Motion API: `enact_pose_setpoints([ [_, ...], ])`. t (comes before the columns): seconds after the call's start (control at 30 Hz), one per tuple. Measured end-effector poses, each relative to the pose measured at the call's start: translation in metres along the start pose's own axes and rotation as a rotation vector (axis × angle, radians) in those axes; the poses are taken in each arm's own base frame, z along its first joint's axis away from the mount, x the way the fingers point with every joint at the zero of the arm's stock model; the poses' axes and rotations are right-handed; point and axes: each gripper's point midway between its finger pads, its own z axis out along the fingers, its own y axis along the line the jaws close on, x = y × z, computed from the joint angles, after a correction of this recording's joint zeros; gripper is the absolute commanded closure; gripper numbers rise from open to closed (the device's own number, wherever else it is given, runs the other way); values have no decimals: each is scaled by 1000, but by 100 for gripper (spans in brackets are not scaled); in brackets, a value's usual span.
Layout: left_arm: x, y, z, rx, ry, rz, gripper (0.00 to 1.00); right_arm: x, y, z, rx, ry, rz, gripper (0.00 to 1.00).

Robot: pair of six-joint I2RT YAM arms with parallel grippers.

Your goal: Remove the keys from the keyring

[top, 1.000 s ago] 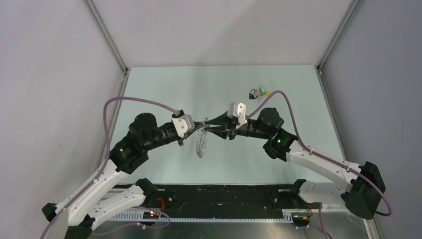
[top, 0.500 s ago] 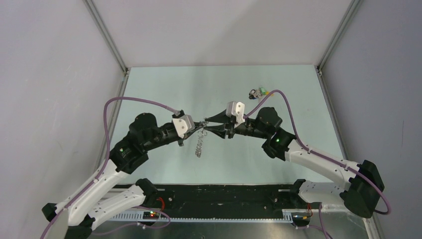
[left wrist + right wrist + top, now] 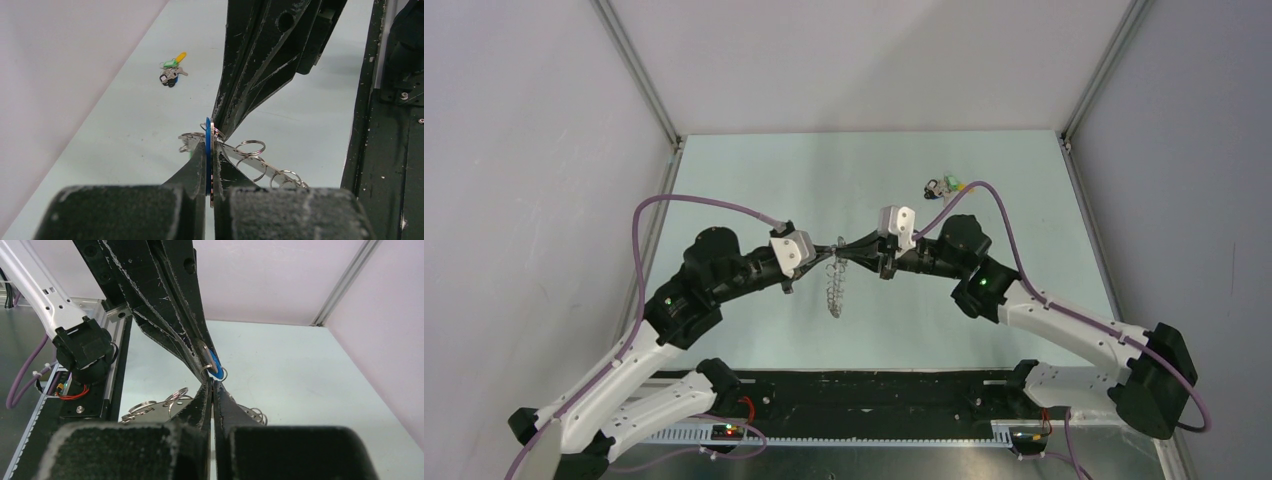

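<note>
The keyring [image 3: 834,290] hangs in mid-air between my two grippers, a thin silver band fringed with small split rings. It also shows in the left wrist view [image 3: 265,167] and the right wrist view [image 3: 150,411]. My left gripper [image 3: 827,250] [image 3: 209,144] is shut on a blue-headed key [image 3: 207,135] at the top of the ring. My right gripper [image 3: 848,250] [image 3: 211,385] meets it tip to tip, shut on the keyring's upper edge just below the blue key [image 3: 215,366]. Several loose coloured-headed keys [image 3: 944,185] [image 3: 171,74] lie on the table on the far side, just right of centre.
The pale green table [image 3: 984,160] is walled by grey panels on three sides. A black strip [image 3: 874,390] with the arm bases runs along the near edge. Purple cables [image 3: 694,205] loop above both arms.
Half a second ago my right gripper's jaws were spread apart; now they are shut at the top of the keyring. The hanging ring has swung slightly right. The left gripper has held still.
</note>
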Motion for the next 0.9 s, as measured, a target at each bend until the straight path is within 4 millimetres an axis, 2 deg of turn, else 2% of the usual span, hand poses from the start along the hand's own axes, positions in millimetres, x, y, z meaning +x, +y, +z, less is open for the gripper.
enact_pose_setpoints([
  [0.13,-1,4,-2,-27,1,3,100,-3,-4,-6,17,2,11,100],
  [0.33,-7,8,-6,-53,-21,14,100,-23,-8,-15,37,-46,38,100],
  [0.9,-5,6,0,-30,-19,10,100,-60,-10,-15,32,-187,82,100],
])
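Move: My right fingers are already shut on a small ring at the rim of the toothed metal plate. The blue-tagged key, still pinched in my left hand, lies about 1 cm to their left, level with them and neither ahead nor back. The plate's middle hangs some 6 cm back and 4 cm lower, straight in line sideways. From my left hand, that small ring is about 2 cm to the right, level in height and neither ahead nor back. I draw the ring in my right hand away from the blue-tagged key, first about 2 cm to the right and then mostly straight up, some 6 cm in all, fingers staying shut and tipping about 10 degrees upward. My left hand keeps its pinch on the key, drifting up only about 1 cm and partly sinking back. ##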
